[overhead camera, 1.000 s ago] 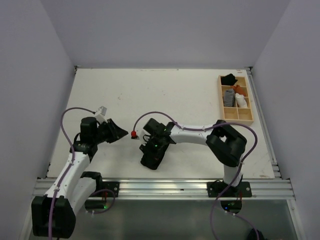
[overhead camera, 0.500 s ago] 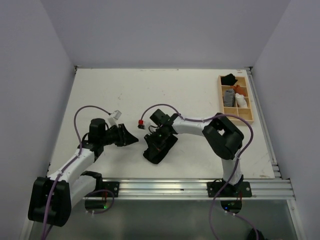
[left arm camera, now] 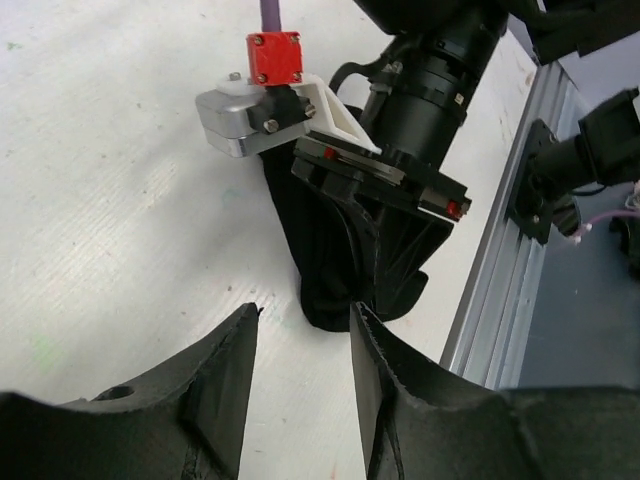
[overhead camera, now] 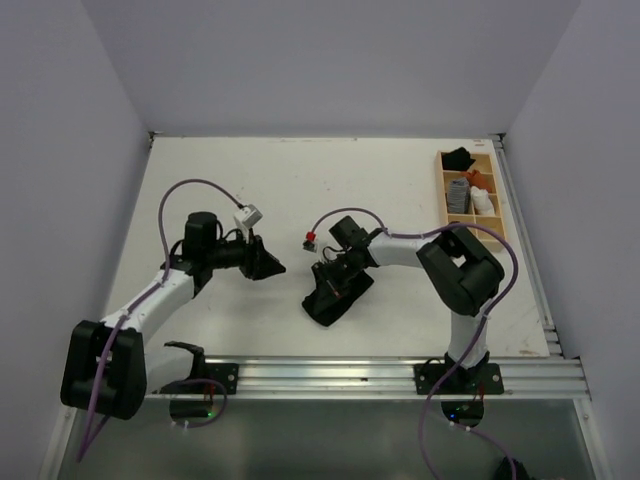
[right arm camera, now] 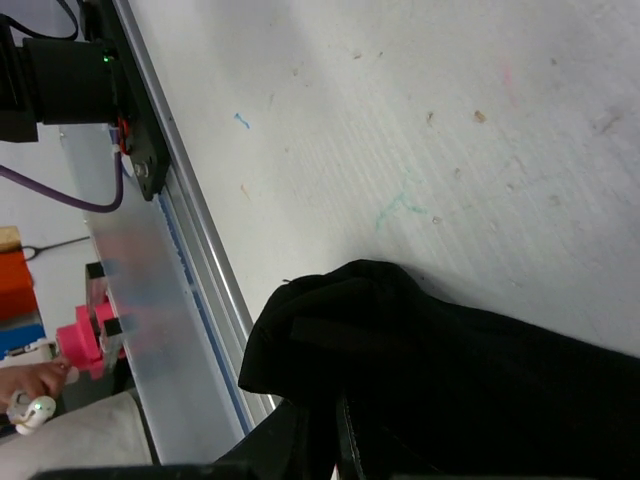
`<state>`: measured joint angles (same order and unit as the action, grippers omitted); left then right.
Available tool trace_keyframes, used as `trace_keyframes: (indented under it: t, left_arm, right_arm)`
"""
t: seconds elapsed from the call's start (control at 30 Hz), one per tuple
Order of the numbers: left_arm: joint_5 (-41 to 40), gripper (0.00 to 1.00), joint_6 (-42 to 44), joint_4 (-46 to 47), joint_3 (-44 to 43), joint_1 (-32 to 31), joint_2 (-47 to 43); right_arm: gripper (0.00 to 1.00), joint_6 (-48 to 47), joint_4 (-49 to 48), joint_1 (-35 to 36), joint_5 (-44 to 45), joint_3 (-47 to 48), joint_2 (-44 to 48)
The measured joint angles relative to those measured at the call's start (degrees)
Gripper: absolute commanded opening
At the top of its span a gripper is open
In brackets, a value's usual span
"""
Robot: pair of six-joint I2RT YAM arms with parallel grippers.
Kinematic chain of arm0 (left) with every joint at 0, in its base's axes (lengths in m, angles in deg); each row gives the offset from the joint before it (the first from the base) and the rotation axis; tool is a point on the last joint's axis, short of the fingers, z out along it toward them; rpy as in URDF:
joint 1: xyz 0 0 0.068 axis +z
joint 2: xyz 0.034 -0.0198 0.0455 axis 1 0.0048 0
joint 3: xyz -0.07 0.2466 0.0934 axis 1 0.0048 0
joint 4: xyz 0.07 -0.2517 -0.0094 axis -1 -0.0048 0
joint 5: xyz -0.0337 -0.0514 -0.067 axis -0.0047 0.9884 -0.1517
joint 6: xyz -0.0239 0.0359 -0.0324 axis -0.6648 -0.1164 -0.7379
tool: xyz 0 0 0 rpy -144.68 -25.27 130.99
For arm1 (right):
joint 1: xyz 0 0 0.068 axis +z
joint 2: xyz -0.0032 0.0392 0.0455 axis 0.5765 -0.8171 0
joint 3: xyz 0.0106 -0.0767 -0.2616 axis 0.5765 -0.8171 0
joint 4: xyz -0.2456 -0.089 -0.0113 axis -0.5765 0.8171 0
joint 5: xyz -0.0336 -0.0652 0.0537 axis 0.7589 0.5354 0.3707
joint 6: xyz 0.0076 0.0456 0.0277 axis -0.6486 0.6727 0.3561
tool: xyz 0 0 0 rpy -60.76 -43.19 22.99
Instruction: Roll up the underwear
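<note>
The underwear [overhead camera: 325,308] is a bunched black cloth near the table's front edge, lying lengthwise on the surface. My right gripper [overhead camera: 338,288] is shut on its upper part. In the right wrist view the underwear [right arm camera: 430,350] fills the lower right, with the pinched fingertips [right arm camera: 322,440] buried in its folds. My left gripper [overhead camera: 272,268] hovers just left of the cloth, open and holding nothing. In the left wrist view the left gripper [left arm camera: 303,318] frames bare table, and the underwear [left arm camera: 335,265] hangs from the right gripper [left arm camera: 385,200] right beyond its tips.
A wooden divider tray [overhead camera: 442,205] stands at the far right, holding a grey striped roll [overhead camera: 457,193], a white roll [overhead camera: 483,203] and a dark item [overhead camera: 458,157]. The aluminium rail [overhead camera: 330,375] runs along the near edge, close in front of the cloth.
My left arm has swung right toward the cloth and its jaws have spread apart. The right gripper has carried the underwear a little to the right.
</note>
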<state>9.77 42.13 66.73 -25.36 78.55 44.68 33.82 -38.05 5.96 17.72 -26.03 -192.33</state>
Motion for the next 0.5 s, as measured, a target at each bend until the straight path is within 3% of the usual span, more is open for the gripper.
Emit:
trace_keyframes:
  t: [0.23, 0.5]
  left_arm:
    - [6.51, 0.48, 15.34, -7.69, -8.35, -3.50, 10.78]
    - [8.79, 0.49, 22.75, -9.46, -10.97, -13.40, 18.25]
  right_arm:
    - [0.00, 1.62, -2.86, -2.95, -2.93, -2.14, 0.04]
    - [0.00, 3.91, -7.61, -3.91, -4.02, -5.20, 1.42]
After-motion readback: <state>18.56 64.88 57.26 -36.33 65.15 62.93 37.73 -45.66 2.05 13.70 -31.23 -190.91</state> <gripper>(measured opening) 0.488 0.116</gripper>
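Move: The folded underwear, a black bundle on the table, has its middle about 12 cm to the left hand's right, 8 cm back and roughly 10 cm below. Its near left end is closer sideways, some 6 cm to that hand's right and 10 cm back, at the same depth below. For the right hand, already pinching the bundle, the middle is just under the fingertips, about 2 cm to the right and neither ahead nor back. Towards the bundle's left end comes the empty left hand, fingers about half open: first to its right, then also back and down, some 8 cm in all, while the wrist turns clockwise by nearly 30 degrees. No touch of the cloth by it can be seen. The right hand keeps its pinch and eases the bundle a good centimetre forward and right. ##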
